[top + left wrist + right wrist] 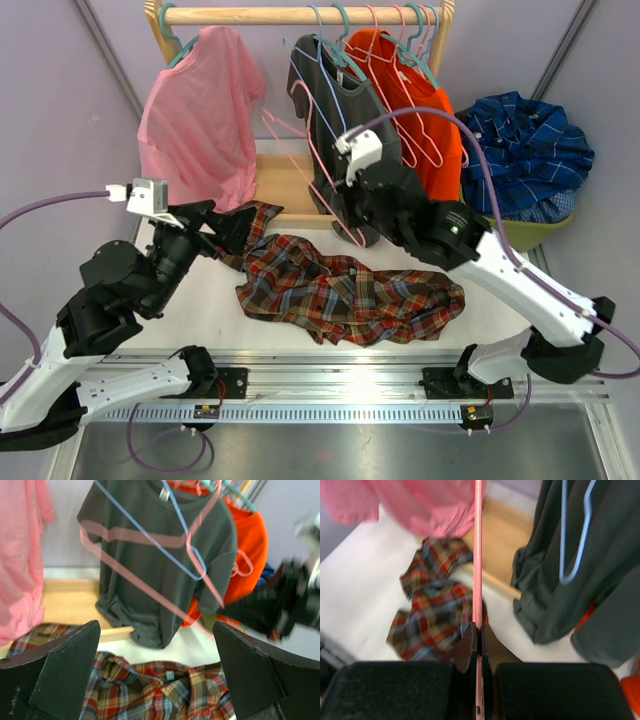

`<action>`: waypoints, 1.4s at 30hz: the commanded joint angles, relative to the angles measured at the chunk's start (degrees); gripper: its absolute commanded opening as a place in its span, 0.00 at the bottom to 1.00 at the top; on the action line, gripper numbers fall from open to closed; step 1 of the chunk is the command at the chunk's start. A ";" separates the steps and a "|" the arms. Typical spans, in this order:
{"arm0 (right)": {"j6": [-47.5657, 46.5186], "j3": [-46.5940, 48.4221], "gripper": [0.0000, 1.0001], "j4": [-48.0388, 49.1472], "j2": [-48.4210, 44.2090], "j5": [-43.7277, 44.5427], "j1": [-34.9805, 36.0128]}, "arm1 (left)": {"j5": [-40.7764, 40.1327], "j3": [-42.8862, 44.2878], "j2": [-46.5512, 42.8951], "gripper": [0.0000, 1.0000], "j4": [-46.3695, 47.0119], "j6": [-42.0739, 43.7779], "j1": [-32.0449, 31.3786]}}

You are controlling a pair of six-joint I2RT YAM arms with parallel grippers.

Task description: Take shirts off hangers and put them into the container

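A red-brown-green plaid shirt (340, 290) lies crumpled on the table, off any hanger. My left gripper (236, 230) stands open high above the table with nothing gripped. My right gripper (478, 630) is shut on the thin wire of a bare pink hanger (478, 555), held in front of the dark grey shirt (335, 100). That shirt hangs on a teal hanger (185, 540). An orange shirt (420, 110) and a pink shirt (200, 110) hang on teal hangers. The olive container (530, 232) holds a dark blue plaid shirt (525, 145).
A wooden rail (300, 14) runs along the top, with more bare hangers at its right end. The rack's wooden base board (280, 185) lies behind the plaid shirt. A metal rail (330, 375) with the arm mounts borders the near edge.
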 commanded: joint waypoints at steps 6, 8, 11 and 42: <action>-7.00 19.95 0.00 11.23 16.40 14.79 0.19 | -3.18 -5.62 -2.19 0.99 -4.35 -4.88 -0.28; -7.61 24.94 0.00 11.41 20.88 14.89 -0.17 | -3.44 -6.24 -2.72 0.99 -5.40 -5.75 -0.28; -7.44 30.75 0.00 11.24 25.98 14.36 -2.18 | -3.18 -7.47 -3.77 0.99 -5.94 -6.72 -0.28; 2.14 37.12 0.00 6.40 33.74 2.23 -12.82 | -2.03 -10.99 -5.01 0.99 -6.90 -10.50 -0.28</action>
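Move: The right hand pinches the empty pink hanger low on its frame; its place on the wooden rod is about 30 cm ahead, 9 cm left and 23 cm above. The blue hanger hangs some 22 cm ahead, 4 left and 10 above, with the gray shirt about 22 ahead, 1 left at hand height. The pink shirt is roughly 22 ahead, 30 left. From the empty left hand, that rod spot is some 36 cm ahead, 10 right and 16 above. Forward about 20 cm, drifting left and rising some 6 cm, the right hand carries the still-pinched pink hanger towards the rod between the pink shirt and the blue hanger, turning clockwise as its fingers tip up. It then eases left and sinks some 4 cm to set the hook over the rod, grip kept. The open left hand drops towards the plaid shirt's level and waits. ##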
